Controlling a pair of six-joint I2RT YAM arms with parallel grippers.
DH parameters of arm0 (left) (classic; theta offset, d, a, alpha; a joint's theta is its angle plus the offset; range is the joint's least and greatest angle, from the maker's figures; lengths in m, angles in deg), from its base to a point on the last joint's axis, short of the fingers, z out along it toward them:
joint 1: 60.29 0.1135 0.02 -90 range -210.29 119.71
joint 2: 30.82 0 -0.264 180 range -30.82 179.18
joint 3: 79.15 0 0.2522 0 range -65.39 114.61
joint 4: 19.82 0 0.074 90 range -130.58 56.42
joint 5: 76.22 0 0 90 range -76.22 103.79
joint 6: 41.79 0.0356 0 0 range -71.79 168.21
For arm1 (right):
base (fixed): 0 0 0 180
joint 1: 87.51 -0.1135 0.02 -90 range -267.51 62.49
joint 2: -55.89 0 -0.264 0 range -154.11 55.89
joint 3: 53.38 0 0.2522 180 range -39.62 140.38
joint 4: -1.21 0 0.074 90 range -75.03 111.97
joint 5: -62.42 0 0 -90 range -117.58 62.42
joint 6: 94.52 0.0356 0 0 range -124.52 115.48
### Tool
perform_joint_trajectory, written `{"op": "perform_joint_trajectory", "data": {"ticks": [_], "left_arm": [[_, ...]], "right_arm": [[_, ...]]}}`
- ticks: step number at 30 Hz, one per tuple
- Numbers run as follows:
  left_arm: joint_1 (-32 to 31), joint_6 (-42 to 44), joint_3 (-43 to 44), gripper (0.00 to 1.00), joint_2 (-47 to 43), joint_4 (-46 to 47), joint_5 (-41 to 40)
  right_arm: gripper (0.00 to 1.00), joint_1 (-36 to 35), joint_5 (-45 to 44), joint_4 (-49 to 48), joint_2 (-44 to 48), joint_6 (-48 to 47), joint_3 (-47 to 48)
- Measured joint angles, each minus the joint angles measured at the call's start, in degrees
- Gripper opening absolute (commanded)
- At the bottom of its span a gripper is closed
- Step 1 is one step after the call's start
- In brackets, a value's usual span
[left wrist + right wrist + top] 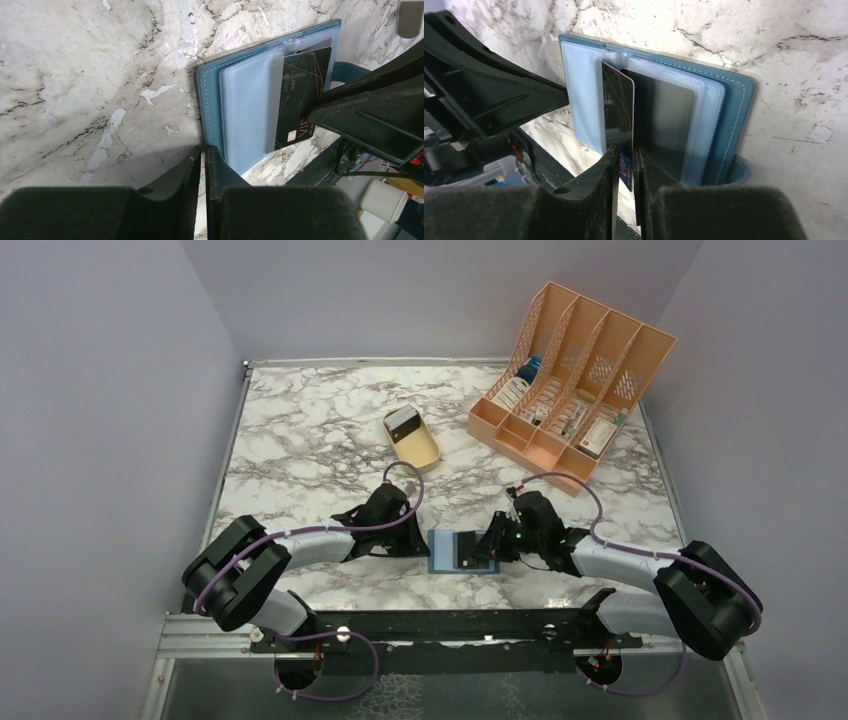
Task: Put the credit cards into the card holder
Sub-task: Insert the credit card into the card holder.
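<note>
The card holder (447, 552) lies open on the marble table between my two grippers, with pale blue pockets (247, 115) on a teal cover (734, 120). My left gripper (204, 149) is shut on the edge of the teal cover. A black credit card (302, 90) with gold lines sits partly inside a clear pocket. Its near end (618, 100) lies between the fingers of my right gripper (625, 149), which stand a sliver apart around it. A second dark card (664, 125) sits in the pocket beside it. Another card (402, 421) rests in the tan tray (425, 452).
An orange slotted file rack (570, 375) with small items stands at the back right. The tan tray sits behind the holder, towards the table's middle. Grey walls close in the table on the left, the back and the right.
</note>
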Motion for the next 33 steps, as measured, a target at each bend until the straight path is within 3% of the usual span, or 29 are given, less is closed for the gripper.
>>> {"op": "perform_joint_trajectory", "data": {"ticks": [10, 20, 33], "left_arm": [[-0.37, -0.28, -0.22, 0.12, 0.39, 1.18, 0.02], [-0.37, -0.44, -0.24, 0.13, 0.48, 1.38, 0.02], [-0.44, -0.68, -0.24, 0.13, 0.96, 2.29, 0.22]], "right_arm": [[0.4, 0.0, -1.55, 11.28, 1.03, -3.08, 4.74], [0.4, 0.0, -1.31, 12.15, -0.2, -4.28, 6.36], [0.4, -0.24, 2.05, 5.7, -4.61, -5.07, 6.91]]}}
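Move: From the right hand, whose fingertips are at the near end of the slanted credit card, the mouth of the card holder's left-page pocket lies about 5 cm left and 2 cm ahead, roughly 1 cm lower; the card's middle is some 2 cm left and 2 cm ahead. The beige tray stands about 26 cm ahead and 15 cm left. From the left hand, which grips the holder's left edge, that pocket mouth lies about 6 cm right and about level fore and aft. The right hand lets go of the credit card, opening its fingers to under half while rolling slightly and easing about 1 cm right, then turns back and travels some 2 cm left, drifting a little forward, with the right-hand finger against the card's right edge to push it into the left-page pocket. The left hand keeps its pinch on the card holder's left edge and stays nearly in place. ##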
